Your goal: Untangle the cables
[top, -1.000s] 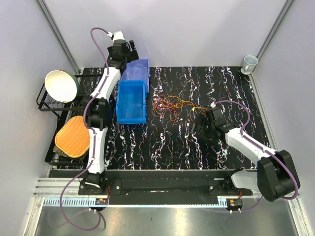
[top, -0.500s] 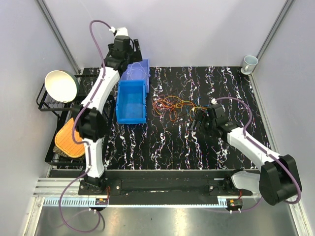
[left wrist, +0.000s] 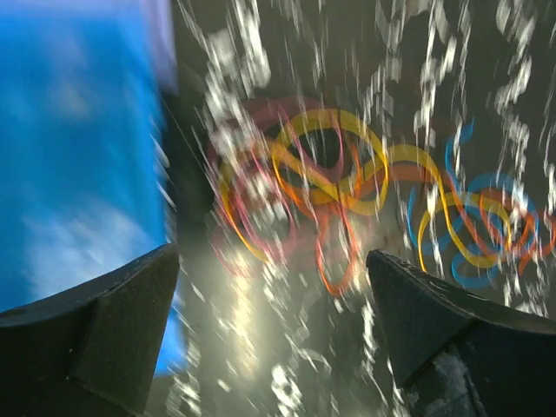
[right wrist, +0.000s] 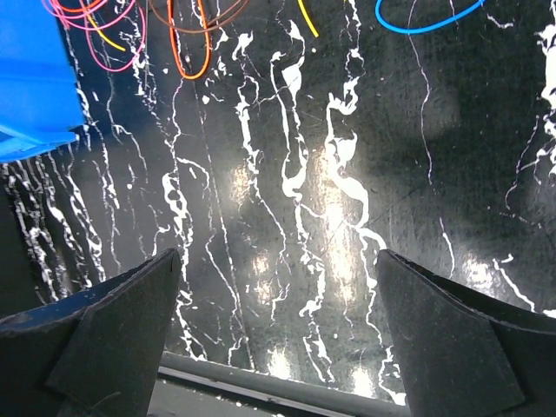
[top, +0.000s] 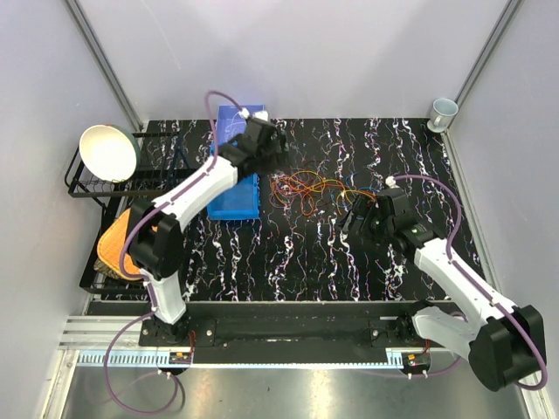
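The cables [top: 306, 188] lie in a loose tangle of orange, red, yellow, blue and brown loops in the middle of the black marbled table. My left gripper [top: 272, 154] hangs open over the blue bin's right rim, just left of the tangle. In the blurred left wrist view the cables [left wrist: 347, 182] lie ahead of the open left gripper [left wrist: 274, 261], untouched. My right gripper [top: 354, 220] stands open just right of and nearer than the tangle. The right wrist view shows only cable ends [right wrist: 191, 43] at the top edge, and bare table between the wide jaws of that gripper [right wrist: 278, 261].
A blue bin [top: 231, 183] sits left of the cables. A black rack [top: 87, 188] at the far left holds a white bowl [top: 109, 153] and an orange woven pad [top: 127, 240]. A cup [top: 443, 111] stands at the back right corner.
My left arm has swung from behind the blue bin forward and right, toward the cables. The right gripper has shifted slightly and stays open.
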{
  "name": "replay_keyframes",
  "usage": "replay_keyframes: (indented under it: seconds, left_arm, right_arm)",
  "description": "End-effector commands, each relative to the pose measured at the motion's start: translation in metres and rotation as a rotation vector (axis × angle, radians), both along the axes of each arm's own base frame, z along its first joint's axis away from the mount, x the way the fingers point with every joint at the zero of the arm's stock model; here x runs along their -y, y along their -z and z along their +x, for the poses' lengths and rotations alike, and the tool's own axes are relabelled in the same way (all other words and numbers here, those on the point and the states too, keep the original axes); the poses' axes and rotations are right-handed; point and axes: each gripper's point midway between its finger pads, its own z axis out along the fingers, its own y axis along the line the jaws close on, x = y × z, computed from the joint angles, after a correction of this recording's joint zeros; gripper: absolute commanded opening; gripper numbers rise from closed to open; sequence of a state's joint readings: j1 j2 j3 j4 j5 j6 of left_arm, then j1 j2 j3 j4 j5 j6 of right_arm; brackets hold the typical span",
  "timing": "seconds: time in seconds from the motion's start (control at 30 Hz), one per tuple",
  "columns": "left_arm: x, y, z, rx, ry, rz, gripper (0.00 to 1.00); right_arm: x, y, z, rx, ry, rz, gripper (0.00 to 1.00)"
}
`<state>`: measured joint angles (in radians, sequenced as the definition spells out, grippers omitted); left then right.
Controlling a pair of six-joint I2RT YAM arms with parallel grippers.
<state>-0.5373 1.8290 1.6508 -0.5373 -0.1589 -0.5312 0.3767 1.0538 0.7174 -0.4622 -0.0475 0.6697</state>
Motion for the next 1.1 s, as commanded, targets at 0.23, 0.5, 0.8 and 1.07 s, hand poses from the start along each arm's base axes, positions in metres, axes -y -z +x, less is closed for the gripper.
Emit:
replay_keyframes:
  seconds: [0.23, 0.5, 0.8, 1.07]
  left_arm:
    - [0.042, 0.015, -0.027, -0.085, -0.274, -0.506, 0.94]
    - [0.056, 0.028, -0.021, -0.138, -0.371, -0.625, 0.94]
    - [0.073, 0.036, -0.020, -0.146, -0.499, -0.570, 0.93]
    - [0.072, 0.065, -0.022, -0.166, -0.572, -0.505, 0.91]
  right_arm:
    - [0.007, 0.002, -0.028, -0.028, 0.024, 0.038, 1.00]
    - [0.009, 0.012, -0.034, -0.049, 0.025, 0.031, 1.00]
    - [0.013, 0.016, -0.036, -0.042, 0.020, 0.008, 1.00]
    - [0.013, 0.014, -0.037, -0.026, 0.010, 0.007, 1.00]
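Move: The cable tangle's middle lies some 11 cm to the left hand's right, 6 cm back and roughly 18 cm below. From that hand the blue box is about 11 cm left and 4 cm back, the purple box some 9 cm left and 8 cm ahead, both about 15 cm lower. From the right hand the tangle is about 11 cm ahead, 5 cm left and 11 cm below. The open left hand sinks 8 cm, then swings right towards the tangle, twisting; right hand backs 4 cm. ##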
